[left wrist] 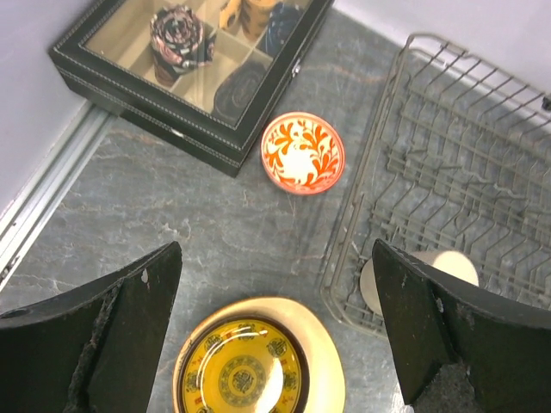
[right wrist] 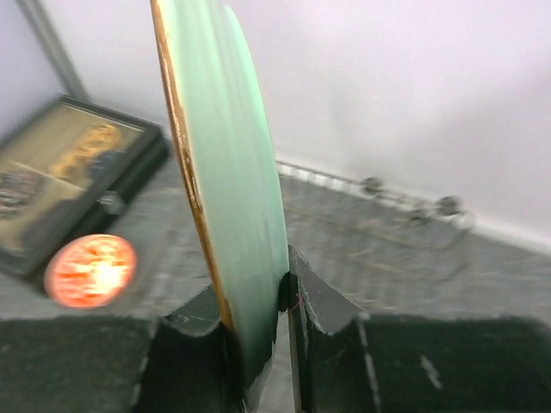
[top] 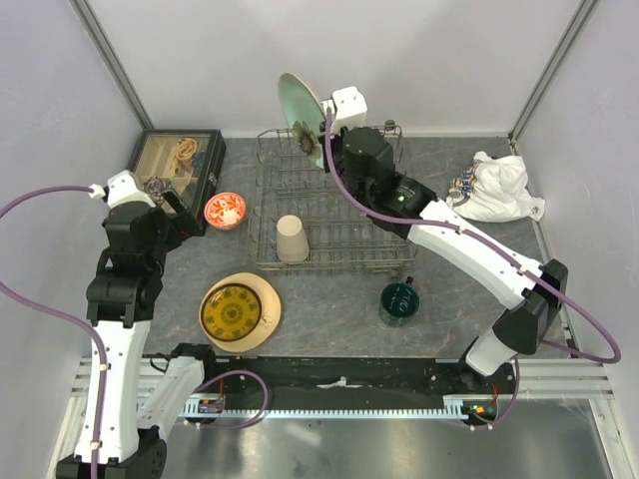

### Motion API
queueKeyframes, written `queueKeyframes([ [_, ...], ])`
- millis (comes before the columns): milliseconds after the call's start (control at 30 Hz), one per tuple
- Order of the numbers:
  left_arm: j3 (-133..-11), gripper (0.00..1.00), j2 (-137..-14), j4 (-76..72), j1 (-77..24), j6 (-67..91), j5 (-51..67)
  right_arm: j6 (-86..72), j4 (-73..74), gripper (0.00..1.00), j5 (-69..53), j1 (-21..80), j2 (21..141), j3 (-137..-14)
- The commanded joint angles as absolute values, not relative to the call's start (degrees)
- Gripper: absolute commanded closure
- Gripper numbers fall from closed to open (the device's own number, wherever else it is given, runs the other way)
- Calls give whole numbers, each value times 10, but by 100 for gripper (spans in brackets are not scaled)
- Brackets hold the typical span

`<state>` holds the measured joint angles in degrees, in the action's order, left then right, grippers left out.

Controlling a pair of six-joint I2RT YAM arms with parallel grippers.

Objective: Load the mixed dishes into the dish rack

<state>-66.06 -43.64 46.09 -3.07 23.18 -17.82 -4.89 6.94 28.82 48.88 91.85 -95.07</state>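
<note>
My right gripper (top: 321, 140) (right wrist: 255, 297) is shut on the lower rim of the pale green plate (top: 300, 105) (right wrist: 228, 172), holding it on edge above the back left corner of the grey wire dish rack (top: 334, 205) (left wrist: 448, 163). A beige cup (top: 291, 239) (left wrist: 452, 265) stands upside down in the rack's front left corner. The red-orange bowl (top: 225, 210) (left wrist: 302, 153) (right wrist: 90, 269) sits left of the rack. The yellow plate (top: 233, 311) (left wrist: 241, 370) lies on the tan plate (top: 266, 297) (left wrist: 325, 344) in front. A dark green mug (top: 398, 302) stands front right. My left gripper (top: 172, 203) (left wrist: 275, 327) hangs open and empty above the table, between the bowl and the plate stack.
A dark glass-topped display box (top: 178, 160) (left wrist: 185, 64) (right wrist: 69, 172) stands at the back left, close to the bowl. A white cloth bundle (top: 499, 188) lies at the back right. Walls close in the back and both sides.
</note>
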Motion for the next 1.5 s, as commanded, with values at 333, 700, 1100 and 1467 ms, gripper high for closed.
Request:
queueKeyframes([
  [333,-653,2,-443,458,-27,241,-143,333,-54,100,305,468,1042,-995],
  [700,-652,3,-449,444,-28,233,-127,480,-173,100,275,450,1102,-984],
  [1100,-643,3,-462,429,-28,238,-89,554,-172,100,185,438,1185,-1046],
  [1467,-628,3,-475,407,-28,249,-60,656,-177,100,164,437,1253,-1063],
])
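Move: The green plate is already pinched in my right hand. Its place at the rack's rear left is about 16 cm ahead, 10 cm left and 31 cm below that hand. The beige cup in the rack lies roughly 5 cm back, 8 cm left and 35 cm below; the orange bowl some 3 cm ahead, 23 cm left and 37 cm below. From my empty left hand, that rack place is about 31 cm ahead, 21 cm right and 23 cm below. I bring the plate down some 19 cm and forward about 13 cm with my right hand, easing left, towards the rack's rear left; midway I lift slightly, then sink again. Meanwhile I roll the wrist by some 65 degrees, left side dropping, and keep my pinch on the plate. My open left hand drifts a few centimetres right, down and forward. ##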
